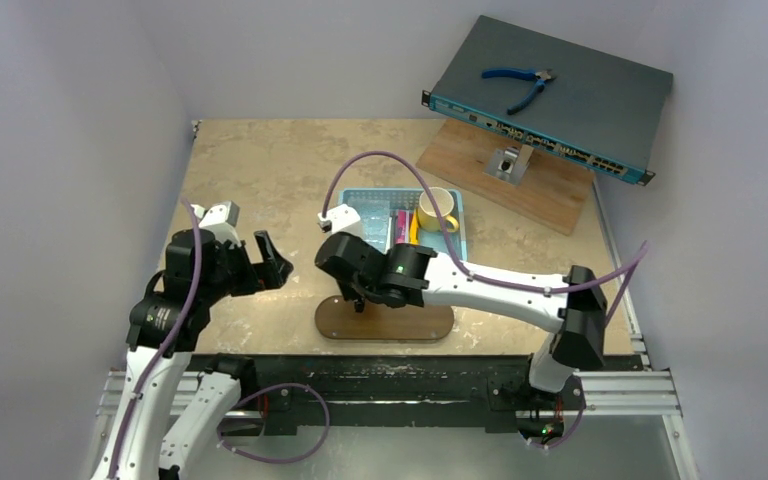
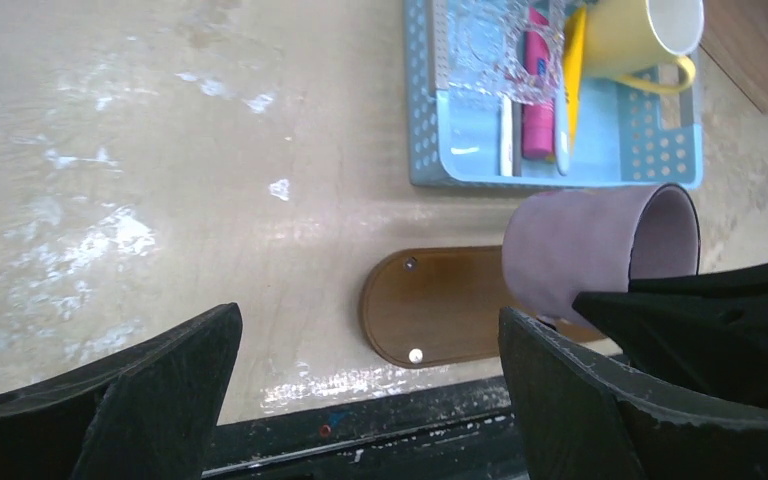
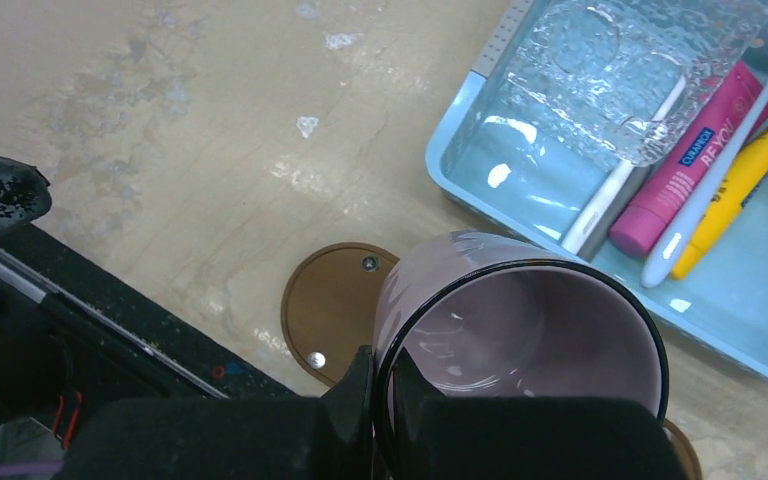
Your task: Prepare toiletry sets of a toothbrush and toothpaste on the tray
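Observation:
A pink tube (image 3: 680, 165) and a yellow tube (image 3: 735, 190) lie in the light-blue basket (image 3: 450, 170), with a pale brush (image 3: 660, 265) across them and another pale brush (image 3: 615, 190) beside them. The dark-brown oval tray (image 1: 420, 325) lies near the table's front edge. My right gripper (image 3: 383, 365) is shut on the rim of a purple cup (image 3: 520, 340), held over the tray's left part; I cannot tell if the cup touches it. My left gripper (image 1: 278, 262) hangs open and empty left of the tray. The tray's left end shows between its fingers.
A yellow cup (image 1: 438, 208) and a clear plastic piece (image 3: 600, 70) are also in the basket. At the back right a lighter wooden board (image 1: 535, 190) carries a tilted dark network box (image 1: 560, 90) with blue pliers (image 1: 520, 82) on top. A black rail (image 1: 390, 375) runs along the front edge.

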Available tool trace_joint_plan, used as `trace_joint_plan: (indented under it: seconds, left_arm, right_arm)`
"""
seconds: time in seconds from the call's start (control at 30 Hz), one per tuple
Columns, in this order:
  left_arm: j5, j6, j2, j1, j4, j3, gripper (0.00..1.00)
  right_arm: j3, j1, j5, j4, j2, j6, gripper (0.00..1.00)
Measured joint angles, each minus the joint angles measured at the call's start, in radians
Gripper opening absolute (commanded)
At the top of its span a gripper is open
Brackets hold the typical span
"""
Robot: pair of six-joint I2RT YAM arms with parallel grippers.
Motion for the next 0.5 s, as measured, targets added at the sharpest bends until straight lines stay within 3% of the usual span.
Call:
trace_joint_plan:
  seconds: [0.5]
  left_arm:
    - [-0.391, -0.112, -0.137, 0.000, -0.114, 0.005, 1.00]
  right_arm:
    - [0.241, 0.090, 0.109, -0.150, 0.265, 0.287, 0.00]
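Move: The right hand holds the purple cup above the tray. The tray's middle is about 7 cm to its right, 1 cm ahead and 17 cm below, while the tray's left end is some 6 cm to its left. The blue basket stands about 20 cm ahead and 11 cm right, with the yellow mug in it about 23 cm ahead and 18 cm right. From the open, empty left hand the tray's middle is some 22 cm right, 2 cm ahead and 19 cm below. Leftward and down goes the right hand, about 5 cm across and 3.5 cm lower, easing slightly back and turning some 10 degrees clockwise. Its shut fingers keep their pinch on the cup as they bring it towards the tray's left end. The left hand swings left out of the way, away from the cup, turning counter-clockwise with its fingers open. ##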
